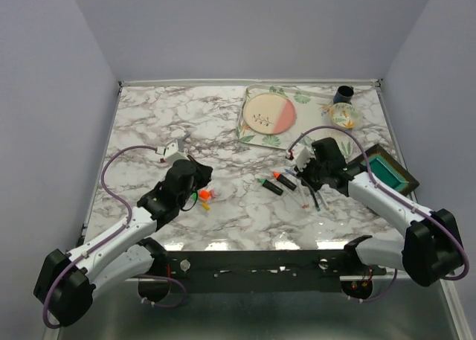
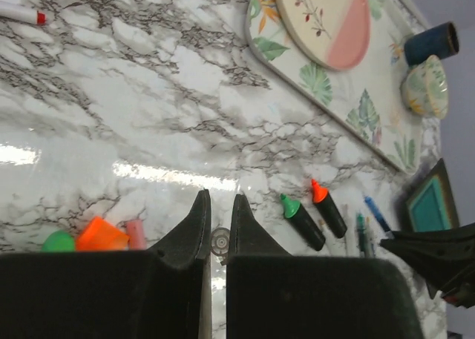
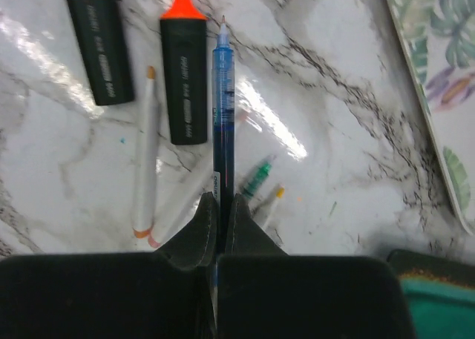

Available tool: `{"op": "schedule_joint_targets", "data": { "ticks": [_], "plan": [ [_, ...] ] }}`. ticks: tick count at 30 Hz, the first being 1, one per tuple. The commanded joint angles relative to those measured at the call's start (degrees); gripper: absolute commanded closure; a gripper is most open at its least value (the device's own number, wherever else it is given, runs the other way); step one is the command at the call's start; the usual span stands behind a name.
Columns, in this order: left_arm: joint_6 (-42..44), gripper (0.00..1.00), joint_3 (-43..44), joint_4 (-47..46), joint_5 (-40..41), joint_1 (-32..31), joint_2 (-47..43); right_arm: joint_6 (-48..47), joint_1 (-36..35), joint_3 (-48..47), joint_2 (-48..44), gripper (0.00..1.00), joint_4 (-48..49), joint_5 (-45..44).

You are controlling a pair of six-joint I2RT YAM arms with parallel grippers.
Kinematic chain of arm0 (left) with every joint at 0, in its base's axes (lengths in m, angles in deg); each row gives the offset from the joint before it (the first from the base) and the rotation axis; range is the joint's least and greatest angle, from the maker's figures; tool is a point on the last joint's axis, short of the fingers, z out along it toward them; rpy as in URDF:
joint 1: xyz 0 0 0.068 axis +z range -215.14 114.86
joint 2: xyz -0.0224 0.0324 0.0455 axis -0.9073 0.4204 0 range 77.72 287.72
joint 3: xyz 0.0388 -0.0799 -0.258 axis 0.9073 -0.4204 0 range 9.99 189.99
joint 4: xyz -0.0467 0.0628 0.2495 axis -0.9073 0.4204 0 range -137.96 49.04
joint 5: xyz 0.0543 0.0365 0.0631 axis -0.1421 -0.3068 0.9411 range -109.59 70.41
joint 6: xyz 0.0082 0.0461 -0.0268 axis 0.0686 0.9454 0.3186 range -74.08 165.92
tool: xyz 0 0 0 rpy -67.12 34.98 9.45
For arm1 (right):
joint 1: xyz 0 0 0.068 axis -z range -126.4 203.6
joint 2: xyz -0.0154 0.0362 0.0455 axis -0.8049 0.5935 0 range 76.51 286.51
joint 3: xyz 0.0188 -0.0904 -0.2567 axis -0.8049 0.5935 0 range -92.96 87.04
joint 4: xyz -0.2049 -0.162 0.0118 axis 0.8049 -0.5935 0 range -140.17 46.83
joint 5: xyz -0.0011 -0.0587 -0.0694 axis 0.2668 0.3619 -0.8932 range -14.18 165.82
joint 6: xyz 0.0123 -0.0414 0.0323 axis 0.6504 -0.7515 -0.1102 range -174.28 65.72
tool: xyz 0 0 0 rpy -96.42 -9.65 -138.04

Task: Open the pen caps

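My right gripper (image 3: 223,198) is shut on a thin blue pen (image 3: 223,94) whose bare tip points away. My left gripper (image 2: 220,196) is shut on a small clear pen cap (image 2: 220,242), seen end-on between its fingers. Loose green (image 2: 58,242), orange (image 2: 100,234) and pink (image 2: 136,234) pen caps lie on the marble beside the left fingers. Two uncapped black highlighters, one green-tipped (image 2: 300,220) and one orange-tipped (image 2: 326,209), lie side by side between the arms. In the top view the left gripper (image 1: 197,193) hovers by the orange cap (image 1: 205,196), and the right gripper (image 1: 305,182) is over the pens.
Thin white pens (image 3: 146,153) and a green pen (image 3: 257,177) lie under the right gripper. A red-capped white pen (image 2: 22,14) lies far left. A leaf-print tray (image 1: 256,135) with a plate, a bowl (image 1: 344,117), a dark cup (image 1: 343,94) and a teal box (image 1: 387,170) stand at the right.
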Motion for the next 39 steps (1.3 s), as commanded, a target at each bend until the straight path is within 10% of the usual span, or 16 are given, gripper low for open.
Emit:
{"op": "schedule_joint_targets", "data": {
  "ticks": [1,39],
  "plan": [
    [7.09,1.0,-0.02,7.16,-1.49,0.41,-2.03,2.7,5.71,-1.86,0.16,0.99,-4.75,-3.81],
    [14.04,0.93,2.62,12.88,-2.63,1.81,5.96,1.65,8.79,-5.9,6.5,0.57,-13.9,6.74]
  ]
}}
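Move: The right hand holds the uncapped blue pen. The green pen where it goes lies about 4 cm right, 2 ahead and 5 below, the pink-ended pen 1 cm right and 2 ahead, the yellow-tipped pen some 7 cm right, and the orange highlighter 5 ahead and 6 left. From the left hand, the orange cap is about 3 cm left, 1 back and 13 down, with the green cap 3 cm to its left and the yellow cap 3 cm nearer. Rightward about 5 cm, then down some 4.5 cm, the right hand carries the blue pen in beside the pink-ended pen, its fingers tipping steeper towards the table. It opens there, lets go, and eases back slightly. Meanwhile the left hand, still shut on the pen's cap, sinks about 6 cm and drifts left and back towards the loose caps, rolling some 20 degrees. ##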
